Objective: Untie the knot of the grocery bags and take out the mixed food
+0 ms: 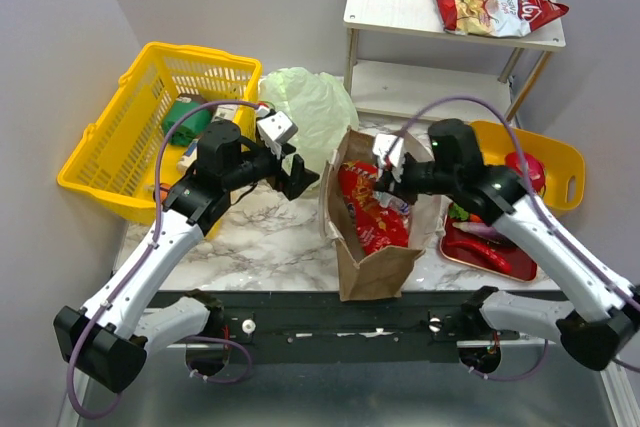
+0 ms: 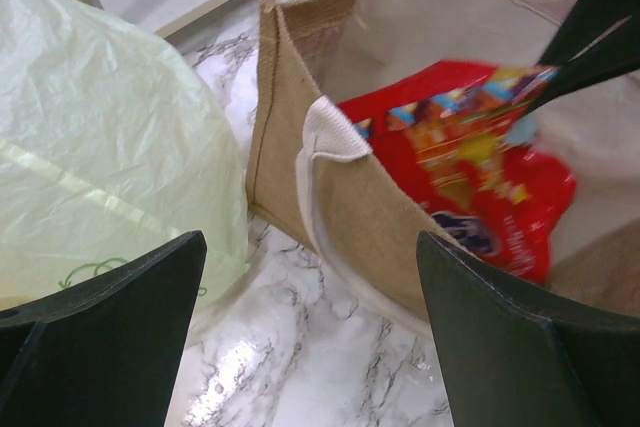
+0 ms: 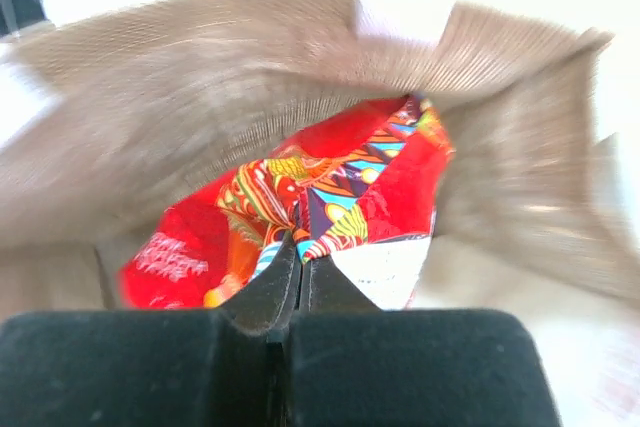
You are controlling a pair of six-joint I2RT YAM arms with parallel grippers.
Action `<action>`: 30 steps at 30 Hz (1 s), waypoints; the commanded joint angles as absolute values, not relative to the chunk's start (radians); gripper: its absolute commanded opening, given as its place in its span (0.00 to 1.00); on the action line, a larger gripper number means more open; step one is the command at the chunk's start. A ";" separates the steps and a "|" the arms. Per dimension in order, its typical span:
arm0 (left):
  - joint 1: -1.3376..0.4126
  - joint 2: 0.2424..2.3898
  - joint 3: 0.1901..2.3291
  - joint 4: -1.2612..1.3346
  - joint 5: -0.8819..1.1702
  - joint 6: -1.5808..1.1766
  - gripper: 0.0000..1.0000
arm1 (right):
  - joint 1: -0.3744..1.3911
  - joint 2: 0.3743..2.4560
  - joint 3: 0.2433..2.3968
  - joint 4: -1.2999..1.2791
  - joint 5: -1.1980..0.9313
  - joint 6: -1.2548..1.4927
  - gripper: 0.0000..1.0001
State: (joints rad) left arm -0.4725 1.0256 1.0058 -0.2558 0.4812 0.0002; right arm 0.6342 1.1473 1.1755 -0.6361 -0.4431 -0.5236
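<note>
The brown bag [image 1: 372,265] stands open at the table's middle with a shiny red snack packet [image 1: 365,209] inside. My right gripper [image 3: 303,249] reaches into it from the right and is shut on the edge of the red snack packet [image 3: 345,182]. In the top view the right gripper [image 1: 386,173] sits over the bag's mouth. My left gripper [image 1: 291,173] hangs open just left of the bag, over bare marble, nothing between its fingers [image 2: 110,317]. The pale green plastic bag [image 1: 312,107] lies behind it and shows again in the left wrist view [image 2: 90,147]. Its knot is out of view.
A yellow mesh basket [image 1: 128,132] holding a green can and cartons stands at back left. At the back, a white shelf [image 1: 400,9] carries a crisp bag [image 1: 500,2]. To the right lie a yellow tray [image 1: 562,162] and a red tray [image 1: 492,252], both with food.
</note>
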 commanded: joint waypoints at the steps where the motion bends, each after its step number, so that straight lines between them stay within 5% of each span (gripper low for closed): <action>1: -0.474 1.060 1.074 -0.241 0.597 0.092 0.99 | 0.637 0.988 1.269 -0.770 -0.519 -0.902 0.00; 12: -0.551 1.144 1.253 -0.370 0.687 0.279 0.99 | 0.634 0.957 1.308 -0.493 -0.388 -0.835 0.01; 22: -0.555 1.147 1.247 -0.209 0.658 0.045 0.99 | 0.600 1.132 1.557 -0.226 -0.086 -0.539 0.00; 30: -0.574 1.262 1.345 -0.077 0.542 -0.121 0.99 | 0.594 1.250 1.669 -0.183 -0.115 -0.330 0.00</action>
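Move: The right hand already has the red food packet pinched at its top, inside the standing paper bag, whose middle is about 12 cm below and 3 cm back. The clear left part of the shelf top lies some 33 cm straight ahead and 8 cm higher, the chips bag 22 cm right of it. The plastic bag is 22 cm ahead, 15 cm left, 15 cm down. From the left hand that clear shelf part is roughly 30 cm ahead, 16 cm right, 4 cm up. Keeping its pinch on the red packet's top, the right hand draws the packet up out of the paper bag, first up and slightly back, briefly checking, then up and forward towards the shelf top, about 21 cm higher in all; its fingers tilt up out of their downward slant and swing clockwise. The left hand, wide open and empty, rises about 8 cm and shifts 6 cm right towards the packet. ##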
